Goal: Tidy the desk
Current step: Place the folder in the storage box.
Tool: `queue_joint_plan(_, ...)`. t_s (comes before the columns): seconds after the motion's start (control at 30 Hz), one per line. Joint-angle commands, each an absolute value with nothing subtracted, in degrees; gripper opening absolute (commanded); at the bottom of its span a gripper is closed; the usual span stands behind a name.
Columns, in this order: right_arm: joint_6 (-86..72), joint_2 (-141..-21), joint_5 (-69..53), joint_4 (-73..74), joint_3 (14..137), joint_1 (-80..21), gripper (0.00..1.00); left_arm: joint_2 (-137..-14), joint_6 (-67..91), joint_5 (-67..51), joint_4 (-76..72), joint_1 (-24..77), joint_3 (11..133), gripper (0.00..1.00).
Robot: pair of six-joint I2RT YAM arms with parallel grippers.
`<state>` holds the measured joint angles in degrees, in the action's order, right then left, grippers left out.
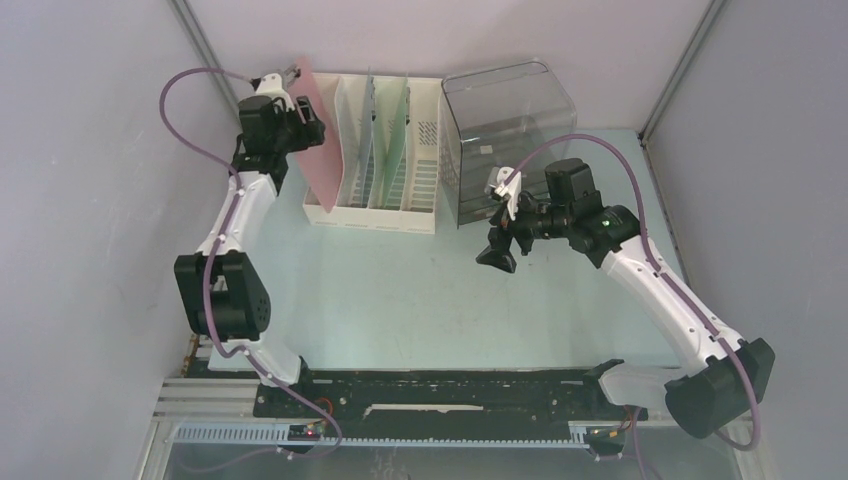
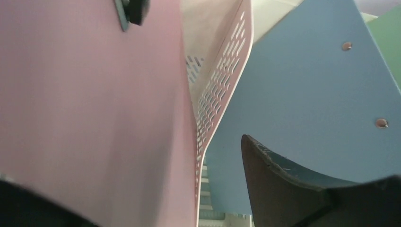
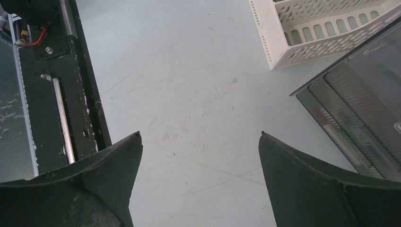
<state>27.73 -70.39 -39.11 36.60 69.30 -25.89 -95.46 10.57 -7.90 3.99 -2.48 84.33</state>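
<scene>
The pale mint desk (image 1: 400, 300) carries a white file organizer (image 1: 425, 190) at the back. A pink board (image 1: 318, 130) leans in its leftmost slot, a blue board (image 1: 368, 120) and a green board (image 1: 395, 130) stand in the slots to its right. My left gripper (image 1: 290, 80) is at the pink board's top edge. In the left wrist view its jaws (image 2: 142, 189) are open, the pink board (image 2: 94, 118) stands close to the left one, and the right finger (image 2: 283, 189) is well apart from it. My right gripper (image 3: 201, 137) hangs wide open over bare desk (image 3: 189, 71), holding nothing.
A smoky transparent bin (image 1: 505, 130) stands right of the organizer, just behind my right gripper (image 1: 497, 257). The black mounting rail (image 1: 450, 390) runs along the near edge. Grey walls close the left, back and right sides.
</scene>
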Motion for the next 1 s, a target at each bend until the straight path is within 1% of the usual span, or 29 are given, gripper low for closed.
queue_joint_plan(0.0,28.29,-68.73,-40.08,37.0,69.49,-25.4,1.0,-97.7,11.1,-9.09,13.94,-2.51,90.53,0.66)
queue_joint_plan(0.03,28.22,-68.66,-40.0,37.01,69.45,-25.4,1.0,-98.32,10.96,-9.87,15.7,-2.53,91.89,0.63)
queue_joint_plan(0.13,28.33,-68.56,-39.95,37.01,69.44,-25.38,1.0,-99.81,11.26,-11.37,18.55,-2.43,95.19,0.46)
queue_joint_plan(0.2,28.35,-68.51,-39.9,37.05,69.48,-25.23,1.0,-100.44,11.55,-11.74,19.86,-2.58,96.88,0.39)
queue_joint_plan(0.23,28.38,-68.47,-39.96,36.99,69.44,-25.17,1.0,-100.68,11.6,-11.77,20.4,-2.54,97.91,0.34)
queue_joint_plan(0.27,28.42,-68.47,-39.98,37.07,69.43,-25.14,1.0,-100.98,11.54,-11.51,20.8,-2.49,98.51,0.28)
queue_joint_plan(0.3,28.45,-68.49,-39.99,37.08,69.46,-25.07,1.0,-101.18,11.41,-11.48,21.17,-2.48,99.18,0.19)
queue_joint_plan(0.33,28.41,-68.39,-40.07,37.14,69.46,-25.05,1.0,-101.36,11.13,-11.44,21.38,-2.47,99.72,0.08)
queue_joint_plan(0.37,28.46,-68.38,-40.12,37.17,69.45,-25.05,1.0,-101.56,10.94,-11.38,21.51,-2.46,100.21,0.01)
queue_joint_plan(0.5,28.48,-68.3,-40.17,37.24,69.48,-24.88,1.0,-101.33,9.88,-11.4,20.98,-2.43,101.03,0.0)
queue_joint_plan(0.6,28.64,-68.23,-40.24,37.33,69.48,-24.83,1.0,-99.39,9.16,-12.59,17.58,-2.42,99.33,0.0)
queue_joint_plan(0.77,28.7,-68.2,-40.25,37.4,69.46,-24.7,1.0,-94.2,6.04,-14.11,6.39,-2.08,91.79,0.0)
queue_joint_plan(0.97,28.72,-68.07,-40.39,37.44,69.47,-24.52,1.0,-90.75,3.27,-12.27,-6.53,-1.26,84.41,0.0)
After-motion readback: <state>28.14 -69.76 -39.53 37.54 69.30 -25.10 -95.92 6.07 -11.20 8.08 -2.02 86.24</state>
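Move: Standing in the storage box's leftmost slot, the pink folder is already between the left hand's open fingers, its middle some 3 cm ahead, 1 cm right and 8 cm below, with its top leaning left. The blue folder is about 11 cm to the hand's right and 3 cm ahead, the green folder roughly 17 cm right and also 3 cm ahead, both about 10 cm lower. From the right hand, the pink folder is about 28 cm ahead, 36 cm left and 5 cm lower. Closing fully, the left fingers pinch the pink folder from both sides while the hand dips about 1 cm and the wrist tips down some 10 degrees. Keeping that grip, the hand then tips most of the way back up, turns about 5 degrees clockwise and eases about 1 cm right, towards the blue folder's side. ##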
